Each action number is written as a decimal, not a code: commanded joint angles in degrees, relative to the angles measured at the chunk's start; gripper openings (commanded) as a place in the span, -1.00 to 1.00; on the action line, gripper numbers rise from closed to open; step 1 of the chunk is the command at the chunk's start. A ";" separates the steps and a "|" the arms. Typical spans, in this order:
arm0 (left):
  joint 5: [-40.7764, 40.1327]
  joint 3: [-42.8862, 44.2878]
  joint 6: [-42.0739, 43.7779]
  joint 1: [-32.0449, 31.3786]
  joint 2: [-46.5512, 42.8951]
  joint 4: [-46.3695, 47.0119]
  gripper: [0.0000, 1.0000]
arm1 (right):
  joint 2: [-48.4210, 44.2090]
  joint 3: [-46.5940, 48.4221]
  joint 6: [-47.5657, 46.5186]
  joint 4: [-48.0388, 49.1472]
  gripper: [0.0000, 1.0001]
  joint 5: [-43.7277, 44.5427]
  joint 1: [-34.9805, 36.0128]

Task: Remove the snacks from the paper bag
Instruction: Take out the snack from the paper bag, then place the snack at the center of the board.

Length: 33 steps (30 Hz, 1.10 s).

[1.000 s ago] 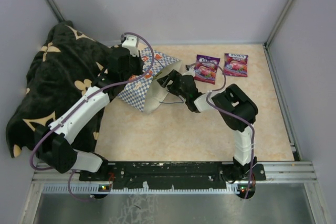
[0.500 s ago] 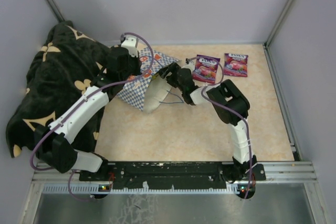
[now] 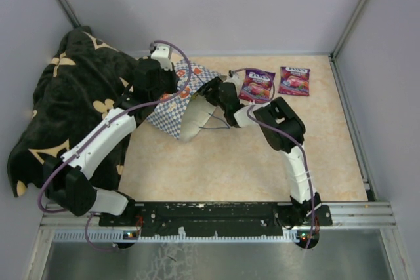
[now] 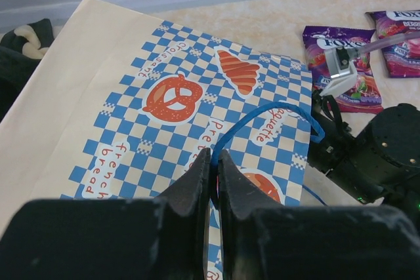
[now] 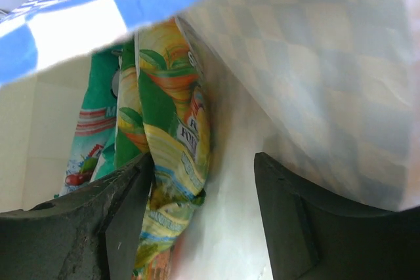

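The paper bag (image 3: 172, 111), blue-and-white checkered, lies on its side with its mouth toward the right. My left gripper (image 4: 214, 155) is shut on its blue cord handle (image 4: 262, 111). My right gripper (image 3: 210, 91) reaches into the bag's mouth. Inside, its jaws (image 5: 203, 168) stand apart, with a green-yellow snack packet (image 5: 172, 129) lying against the left finger and a teal packet (image 5: 92, 129) behind it. Two purple snack packets (image 3: 257, 86) (image 3: 294, 80) lie on the table right of the bag, also visible in the left wrist view (image 4: 341, 67).
A black blanket with cream motifs (image 3: 65, 103) is heaped at the left, under and behind the left arm. Grey walls and metal frame posts (image 3: 357, 11) close in the table at the back and sides.
My right gripper has pushed toward the back of the table, deeper into the bag's mouth, and its jaws have narrowed. The left gripper keeps its hold on the handle and has not moved.
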 commanded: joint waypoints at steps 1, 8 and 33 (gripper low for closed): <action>2.40 0.51 -1.59 0.72 0.59 2.61 -0.76 | 2.62 5.11 -0.73 1.64 0.25 -0.42 -0.31; 4.02 0.70 -0.07 0.69 1.50 3.69 -0.75 | 4.63 7.70 -0.37 1.83 -0.58 0.49 -0.12; -0.22 -2.84 3.12 2.10 1.30 6.81 -0.73 | -57.19 -17.32 -37.58 -66.65 -1.00 11.47 -0.64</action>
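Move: The green snack packet I'm after stands inside the bag, about 4 cm ahead of my right hand and 3 cm left, nearly at its height. A teal packet leans some 5 cm farther left of it. From my right hand, the bag's loose blue handle lies about 13 cm back and 4 cm right, and the near Fox's packet about 18 cm right, roughly level. From my left hand, the green packet is some 8 cm ahead, 4 cm right and 18 cm below. I ease my right hand a centimetre or two deeper into the bag, forward and left, and shut its open fingers on the green packet's edge. Then I draw back out through the mouth about 18 cm, swinging right and rising, rolling the wrist some 30 degrees so its left side drops. My left hand keeps its pinch on the upper blue handle, sinking about 2 cm. ##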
